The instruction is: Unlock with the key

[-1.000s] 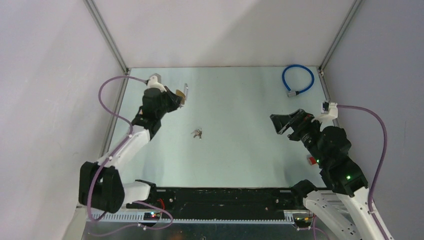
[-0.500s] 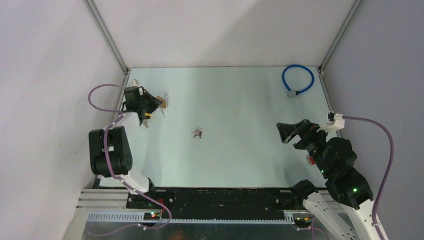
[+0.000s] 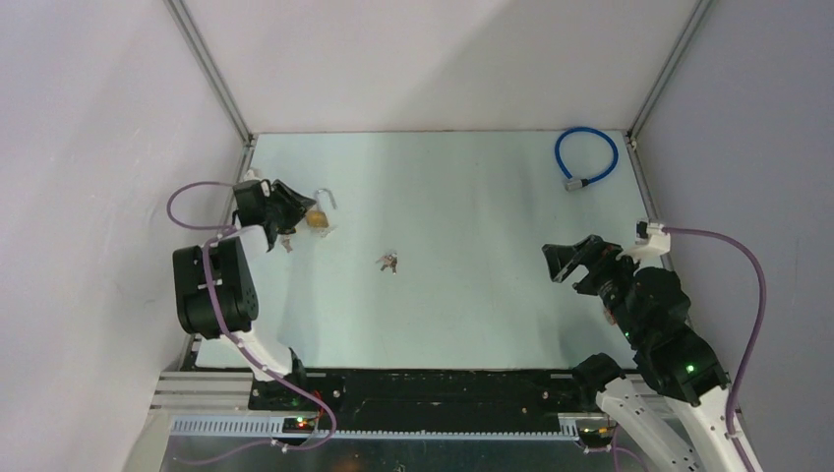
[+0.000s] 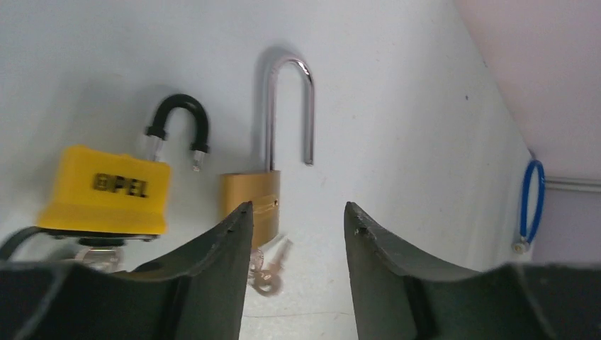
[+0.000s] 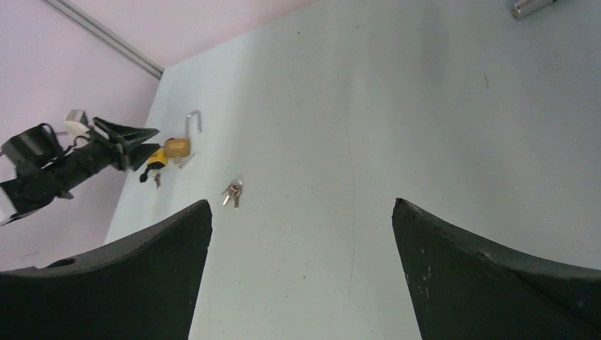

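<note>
A brass padlock [image 4: 251, 202] lies flat on the table, its silver shackle [image 4: 287, 106] raised with one leg free of the body. A key [image 4: 271, 263] sticks out of its underside, a little blurred. My left gripper [image 4: 296, 219] is open just short of the lock, holding nothing; its left finger [image 4: 212, 276] overlaps the lock's corner. In the top view the padlock [image 3: 318, 218] rests by the left wall, in front of the left gripper [image 3: 291, 210]. My right gripper [image 3: 575, 258] hovers open and empty at the right.
A yellow padlock [image 4: 106, 191] with a black shackle lies left of the brass one, a key under it. A loose bunch of keys [image 3: 388, 262] sits mid-table. A blue cable loop [image 3: 585, 157] is at the far right corner. Walls enclose the table.
The left arm swung back to the left wall, lowered the brass padlock onto the table and opened its jaws off it. The right arm drew back slightly, still open.
</note>
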Available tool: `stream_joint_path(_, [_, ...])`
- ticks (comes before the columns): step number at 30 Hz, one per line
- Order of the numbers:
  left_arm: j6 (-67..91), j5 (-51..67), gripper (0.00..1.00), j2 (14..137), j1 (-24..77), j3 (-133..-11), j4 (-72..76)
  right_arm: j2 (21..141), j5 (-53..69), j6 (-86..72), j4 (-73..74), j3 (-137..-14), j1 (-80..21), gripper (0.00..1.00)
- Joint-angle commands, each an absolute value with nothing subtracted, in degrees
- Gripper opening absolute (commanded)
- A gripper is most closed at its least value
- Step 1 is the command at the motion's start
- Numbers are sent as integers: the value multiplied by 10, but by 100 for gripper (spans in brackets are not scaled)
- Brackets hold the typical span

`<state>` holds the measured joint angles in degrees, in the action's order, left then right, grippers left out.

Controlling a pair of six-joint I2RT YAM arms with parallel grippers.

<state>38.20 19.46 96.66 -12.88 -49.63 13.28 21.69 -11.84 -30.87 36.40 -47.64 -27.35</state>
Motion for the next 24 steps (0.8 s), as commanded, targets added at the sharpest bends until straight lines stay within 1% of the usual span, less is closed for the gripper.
stream_joint_path(1, [389,179,56,937,-159,-486,154,254,-138,-291,350,-477,-272,99])
stream_joint_path(2, [385,174,61,928,-162,-486,148,268,-140,-291,347,-477,-272,99])
stream_joint_path(6, [365,150,72,886,-163,-498,101,317,-158,-280,320,-481,-272,99])
stream_joint_path(10, [327,80,77,839,-148,-540,-29,395,-190,-267,309,-510,-263,100])
stream_joint_path(12, [299,38,80,816,-124,-568,-97,445,-197,-268,311,-531,-243,99])
stream_joint_path(16, [225,-75,86,763,-30,-630,-213,601,-167,-282,335,-587,-141,99])
stream_joint_path(17, [202,-109,88,749,11,-638,-225,624,-164,-284,340,-610,-127,99])
stream_joint_path(19, [181,-135,90,727,55,-656,-256,699,-170,-289,349,-643,-88,99])
stream_joint_path(21, [163,-156,96,701,91,-664,-279,772,-174,-299,349,-680,-50,99])
stream_joint_path(24, [138,-194,98,650,138,-654,-303,894,-167,-310,347,-743,2,99])
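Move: The left hand, half open, hangs just over the opened brass padlock, its body about 3 cm ahead, 2 cm right and 3 below. The yellow padlock is some 4 cm left and 2 ahead of this hand, and the loose keys lie roughly 20 cm right and 11 back. From the high, wide-open right hand, the blue cable lock is about 45 cm ahead, 15 right and 24 below; the red cable lock is about 17 cm right, nearly level fore and aft, equally low. Its fingers spreading from half to almost fully open, the left hand first slips some 3.5 cm left at table level, then lifts about 16 cm clear of the brass padlock while swinging some 10 cm right and a little back, rolling some 30 degrees so that its left side rises. Meanwhile the right hand, empty and still wide open, gathers speed forward towards the blue cable lock, about 17 cm out, 12 cm down and 8 cm right, tipping its fingers down by some 35 degrees and turning clockwise. ##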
